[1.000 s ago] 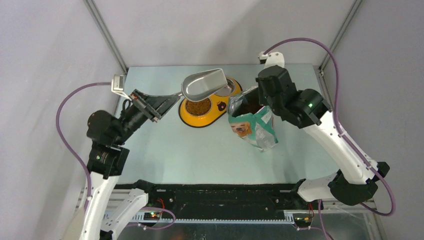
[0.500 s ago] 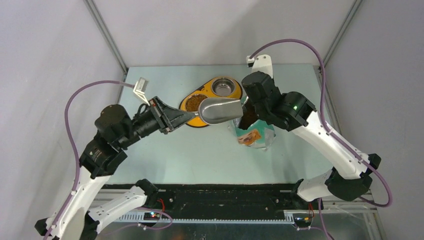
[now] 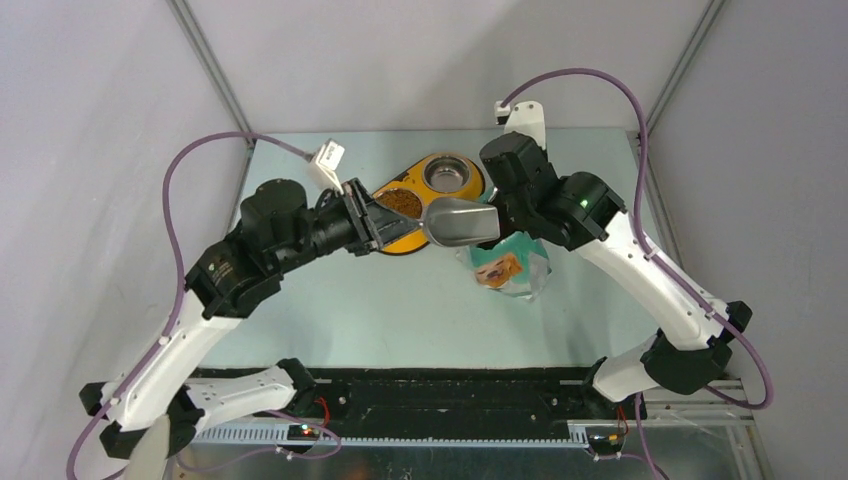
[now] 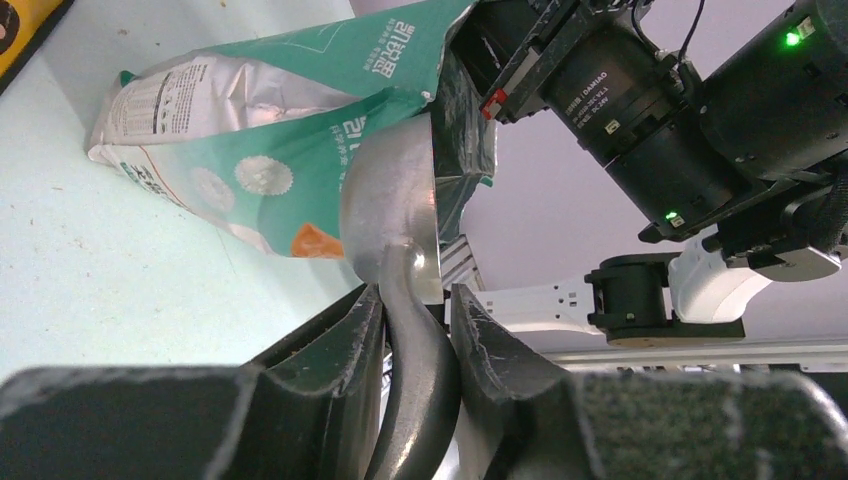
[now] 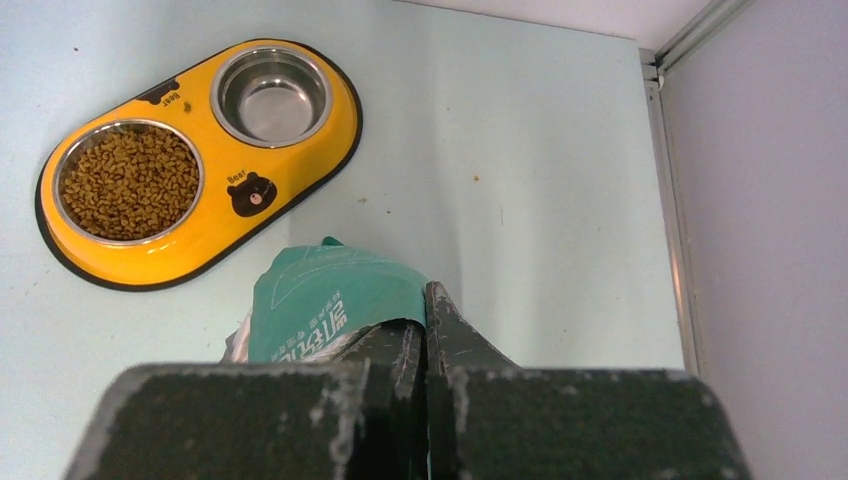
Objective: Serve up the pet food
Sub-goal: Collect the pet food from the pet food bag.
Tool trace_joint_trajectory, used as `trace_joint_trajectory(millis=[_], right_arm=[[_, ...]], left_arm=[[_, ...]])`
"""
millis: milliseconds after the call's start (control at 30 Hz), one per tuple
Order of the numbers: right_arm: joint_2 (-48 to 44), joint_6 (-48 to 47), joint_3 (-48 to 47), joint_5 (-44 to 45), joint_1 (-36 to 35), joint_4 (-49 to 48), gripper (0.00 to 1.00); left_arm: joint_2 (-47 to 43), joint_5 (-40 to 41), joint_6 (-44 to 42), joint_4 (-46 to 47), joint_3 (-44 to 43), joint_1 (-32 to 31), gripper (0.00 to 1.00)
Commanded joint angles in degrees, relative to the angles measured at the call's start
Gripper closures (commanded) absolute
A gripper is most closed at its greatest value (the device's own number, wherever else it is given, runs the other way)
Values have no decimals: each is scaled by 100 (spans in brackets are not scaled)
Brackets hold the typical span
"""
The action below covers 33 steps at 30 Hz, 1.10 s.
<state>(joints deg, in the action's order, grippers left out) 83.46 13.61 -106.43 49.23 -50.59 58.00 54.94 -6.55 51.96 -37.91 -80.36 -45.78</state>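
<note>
The pet food (image 5: 128, 182), brown kibble, fills the left bowl of a yellow double feeder (image 5: 300, 170); it also shows in the top view (image 3: 403, 203). The feeder's other steel bowl (image 5: 272, 97) holds none. My left gripper (image 4: 415, 295) is shut on the handle of the grey metal scoop (image 4: 390, 200), whose mouth sits at the open top of the teal-and-white bag (image 4: 270, 150). My right gripper (image 5: 425, 330) is shut on the bag's top edge (image 5: 330, 300) and holds it up. The scoop's inside is hidden.
The feeder (image 3: 415, 235) lies at the back middle of the pale table, just left of the bag (image 3: 512, 272). The two arms meet over the bag. A metal rail (image 5: 670, 200) runs along the table's right edge. Grey walls close in the sides.
My left arm has swung the scoop from above the feeder down and right to the bag's mouth. My right arm has shifted slightly left, still holding the bag.
</note>
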Motion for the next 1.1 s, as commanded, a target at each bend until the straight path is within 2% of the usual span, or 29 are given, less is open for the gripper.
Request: trace_joint_trajectory(millis=[0,67,167,433,567,633,833,1000,1067], right_arm=[[-286,69,-278,335,137,-595,100],[-395,8,-129,253,212,-797,100],[-565,-11,99,77,316,-966,100],[-864,-172,308,339,455,-1008,100],[-1057,-265,212,754,270,-925,100],[-1135,-355,175,985,83,-900,100],[-1124,-235,130,1396,-576,-634,100],[-731,214,7,1603,-604,-721,100],[-508,159,-186,1637,-517,-839,100]], left_arm=[[764,333,-297,-220,-750,-293,100],[1245,2,-361,-259,-1053,-478,100],[1837,267,-521,-720,-1711,-714,100],[2588,1820,-712,-1937,-2455,-836,100],[2907,3020,-826,-2730,-2865,-827,100],[3016,3307,-859,-2956,-3006,-704,100],[3265,3010,-1043,-2703,-2908,56,100],[3797,3100,-1238,-2819,-3618,670,100],[4020,2827,-1334,-2917,-3987,881,100]])
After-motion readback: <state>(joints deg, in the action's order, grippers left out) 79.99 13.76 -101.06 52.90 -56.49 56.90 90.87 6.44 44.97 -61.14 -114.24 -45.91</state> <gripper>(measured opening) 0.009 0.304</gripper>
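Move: Just to the right of the left hand, which holds the scoop, hangs the pet food bag's mouth: about 16 cm right, 6 cm ahead and 8 cm lower. The food-filled bowl stands some 31 cm ahead and 5 cm left of this hand, the empty bowl some 42 cm ahead and 6 cm right, both nearly 40 cm below. From the right hand, which pinches the rim, the mouth lies about 6 cm back, 3 cm left and 5 cm below. Rightwards first, by about 8 cm, goes the left hand with the gripped scoop, then forward and down into the bag's mouth with a small drift back left, tipping the scoop down some 25 degrees. The right hand keeps its pinch on the rim, easing slightly right, then back and left about 3 cm each. ##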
